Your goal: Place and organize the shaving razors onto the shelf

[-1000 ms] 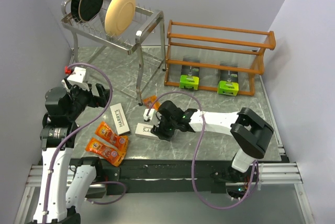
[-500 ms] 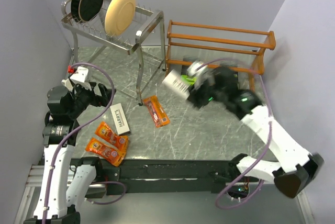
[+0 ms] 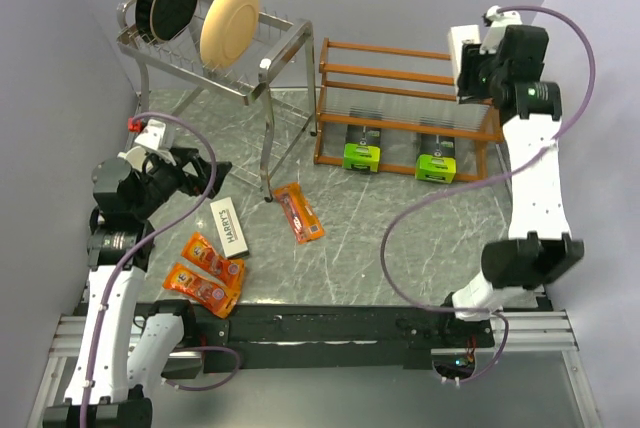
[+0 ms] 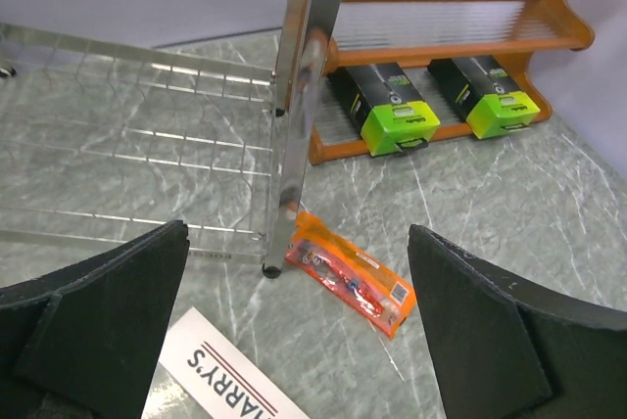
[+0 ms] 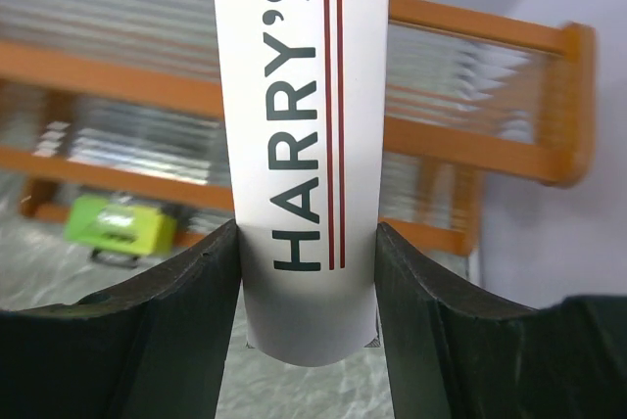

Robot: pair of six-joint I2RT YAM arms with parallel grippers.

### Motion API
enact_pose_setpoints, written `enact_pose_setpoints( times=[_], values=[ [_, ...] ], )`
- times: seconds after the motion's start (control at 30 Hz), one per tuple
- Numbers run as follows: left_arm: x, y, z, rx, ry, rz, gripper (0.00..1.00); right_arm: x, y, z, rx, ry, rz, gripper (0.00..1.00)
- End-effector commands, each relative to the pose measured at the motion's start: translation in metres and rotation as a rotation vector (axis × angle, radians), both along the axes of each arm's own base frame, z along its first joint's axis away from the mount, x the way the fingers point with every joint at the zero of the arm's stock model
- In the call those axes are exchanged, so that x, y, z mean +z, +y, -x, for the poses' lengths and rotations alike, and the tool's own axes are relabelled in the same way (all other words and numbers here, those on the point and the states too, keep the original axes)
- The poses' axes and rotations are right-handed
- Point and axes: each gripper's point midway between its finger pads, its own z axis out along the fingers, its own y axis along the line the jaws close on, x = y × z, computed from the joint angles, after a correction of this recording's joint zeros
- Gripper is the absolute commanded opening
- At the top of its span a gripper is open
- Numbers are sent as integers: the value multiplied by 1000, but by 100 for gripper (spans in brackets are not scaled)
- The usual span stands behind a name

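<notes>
My right gripper point(image 3: 470, 66) is shut on a long white HARRY'S box point(image 5: 304, 125) and holds it high by the right end of the orange-brown shelf point(image 3: 420, 83). In the right wrist view the box stands between both fingers, with the shelf's rails point(image 5: 470, 145) behind it. Two black-and-lime-green packs point(image 3: 362, 153) point(image 3: 437, 163) lie on the bottom tier. Another white HARRY'S box point(image 3: 230, 225) lies on the table just below my open left gripper point(image 4: 297, 233). One orange pack point(image 3: 300, 211) lies mid-table, and two more point(image 3: 213, 258) point(image 3: 200, 288) lie near the front left.
A silver metal rack point(image 3: 255, 43) with a black plate and a cream plate stands at the back left. Its front leg point(image 4: 299, 96) rises just ahead of my left gripper. Walls close in on the left, back and right.
My right arm has lifted the white box off the front of the table and swung it up and right to the shelf's right end. The left gripper barely shifted.
</notes>
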Motion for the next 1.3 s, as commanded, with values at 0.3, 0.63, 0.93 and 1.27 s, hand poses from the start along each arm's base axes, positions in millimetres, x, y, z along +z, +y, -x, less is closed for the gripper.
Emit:
enact_pose_setpoints(
  times=[0.3,0.63,0.93,1.27],
  values=[
    [-5,-5,1,-30,38,12,99,9,-59,-56,-187,-50,-4,61],
    [-12,-4,-9,-25,68,14,99,-9,-68,-74,-228,-34,-18,70],
    [-9,0,-11,-2,70,-2,100,18,-77,-70,-274,-108,-6,93],
    [-16,32,5,161,71,-138,99,106,88,66,324,-472,148,100]
  ],
)
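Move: The right hand already holds the white Harry's box in front of the shelf. Its place, near the right end of the shelf's top tier, is about 10 cm ahead of that hand, 7 cm to the right and 4 cm lower. On the bottom tier, roughly 31 cm lower and 4 cm back, stand two green-and-black boxes, one about 2 cm to the left, the other 18 cm. From the left hand, that place is some 27 cm ahead, 60 cm right and level. The right hand keeps its grip on the Harry's box and carries it about 7 cm forward and as far right, sinking some 3 cm and turning slightly clockwise, to bring it over the shelf's top tier near the right end, where it nearly stops and opens its fingers wide. It then backs away from the box, rising about 5 cm while going back and left, while the empty left hand, still open, sinks some 3 cm over the table. ##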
